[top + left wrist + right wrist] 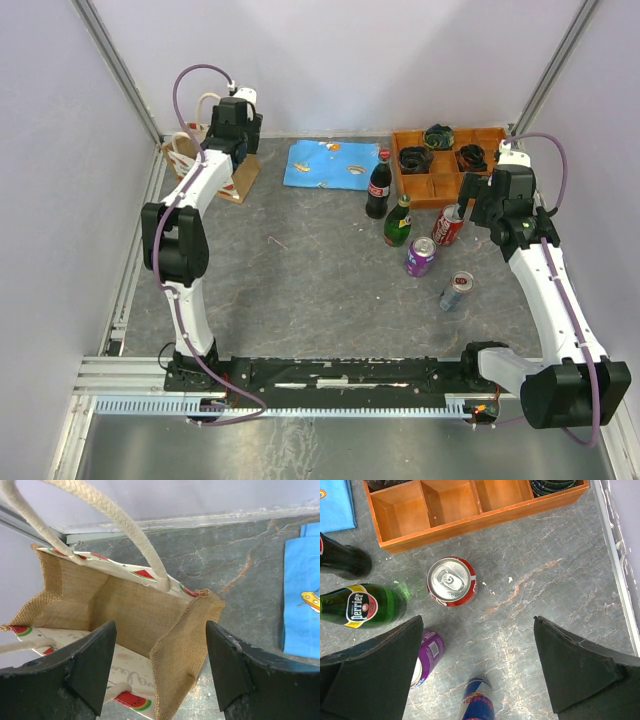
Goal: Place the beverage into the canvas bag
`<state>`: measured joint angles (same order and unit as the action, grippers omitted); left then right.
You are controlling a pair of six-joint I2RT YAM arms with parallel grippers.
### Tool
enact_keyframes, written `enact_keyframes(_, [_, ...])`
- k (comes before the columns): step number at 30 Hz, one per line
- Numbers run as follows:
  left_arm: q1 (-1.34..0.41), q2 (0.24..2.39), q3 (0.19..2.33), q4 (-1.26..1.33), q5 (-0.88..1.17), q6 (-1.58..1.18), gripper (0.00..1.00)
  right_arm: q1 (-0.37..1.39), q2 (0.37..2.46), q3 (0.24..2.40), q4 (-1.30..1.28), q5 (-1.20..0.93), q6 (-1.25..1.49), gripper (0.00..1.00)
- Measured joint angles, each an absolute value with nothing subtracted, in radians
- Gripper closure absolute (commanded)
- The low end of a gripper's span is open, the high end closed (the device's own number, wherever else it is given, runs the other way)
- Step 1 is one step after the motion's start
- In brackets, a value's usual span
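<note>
The canvas bag is tan burlap with cream rope handles and red watermelon prints. Its mouth is open, and it shows in the top view at the far left, partly hidden by my left arm. My left gripper is open above the bag's right end wall and holds nothing; it also shows in the top view. The beverages stand at the right: a red can, a purple can, a blue Red Bull can and a green Perrier bottle. My right gripper is open and empty above them.
A dark cola bottle stands beside the green bottle. A wooden compartment tray with dark coiled items sits at the back right. A blue patterned cloth lies at the back middle. Walls close in on both sides.
</note>
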<state>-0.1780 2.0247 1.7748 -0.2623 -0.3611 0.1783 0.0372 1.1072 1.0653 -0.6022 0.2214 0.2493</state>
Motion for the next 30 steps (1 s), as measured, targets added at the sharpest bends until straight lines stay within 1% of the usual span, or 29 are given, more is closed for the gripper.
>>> enact_keyframes(6, [-0.165, 2.052, 1.726, -0.224, -0.357, 0.188, 0.22, 0.037, 1.107, 1.065, -0.605, 0.222, 0.249, 0.01])
enact_keyframes(7, [-0.164, 2.054, 1.714, -0.222, -0.353, 0.188, 0.24, 0.037, 1.107, 1.065, -0.606, 0.222, 0.249, 0.01])
enact_keyframes(8, [-0.162, 2.058, 1.699, -0.221, -0.336, 0.188, 0.28, 0.037, 1.107, 1.065, -0.607, 0.222, 0.249, 0.01])
enact_keyframes(9, [-0.159, 2.061, 1.684, -0.219, -0.321, 0.188, 0.33, 0.037, 1.107, 1.065, -0.608, 0.222, 0.249, 0.01])
enact_keyframes(10, [-0.158, 2.062, 1.671, -0.217, -0.3, 0.187, 0.42, 0.037, 1.107, 1.065, -0.608, 0.223, 0.249, 0.01])
enact_keyframes(14, [-0.151, 2.062, 1.621, -0.21, -0.204, 0.182, 0.91, 0.037, 1.106, 1.065, -0.614, 0.225, 0.248, 0.01])
enact_keyframes(15, [-0.15, 2.059, 1.609, -0.206, -0.185, 0.181, 0.96, 0.037, 1.105, 1.065, -0.617, 0.227, 0.247, 0.01])
enact_keyframes(22, [-0.15, 1.947, 1.527, -0.261, -0.081, 0.185, 0.97, 0.037, 1.09, 1.065, -0.625, 0.234, 0.244, 0.01])
enact_keyframes(30, [-0.194, 1.671, 1.478, -0.474, 0.056, 0.249, 0.97, 0.037, 1.084, 1.06, -0.628, 0.231, 0.245, 0.01])
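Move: Below the open left hand is the canvas bag's right rim, about 9 cm down, some 2 cm back and 1 cm to the right. The bag's middle lies about 10 cm left, 2 cm back and 12 cm below. The blue cloth is some 18 cm to this hand's right, 3 cm ahead and 20 cm lower. From the right hand, that rim lies roughly 52 cm left, 19 cm ahead and 11 cm below. Sinking about 8 cm and easing slightly back, the left hand brings its open fingers down astride the canvas bag's right rim and shuts them, pinching the burlap side. Keeping hold, it draws the rim back and up roughly 9 cm each way and a little left, turning clockwise by some 20 degrees overall and tipping the fingers further down. ##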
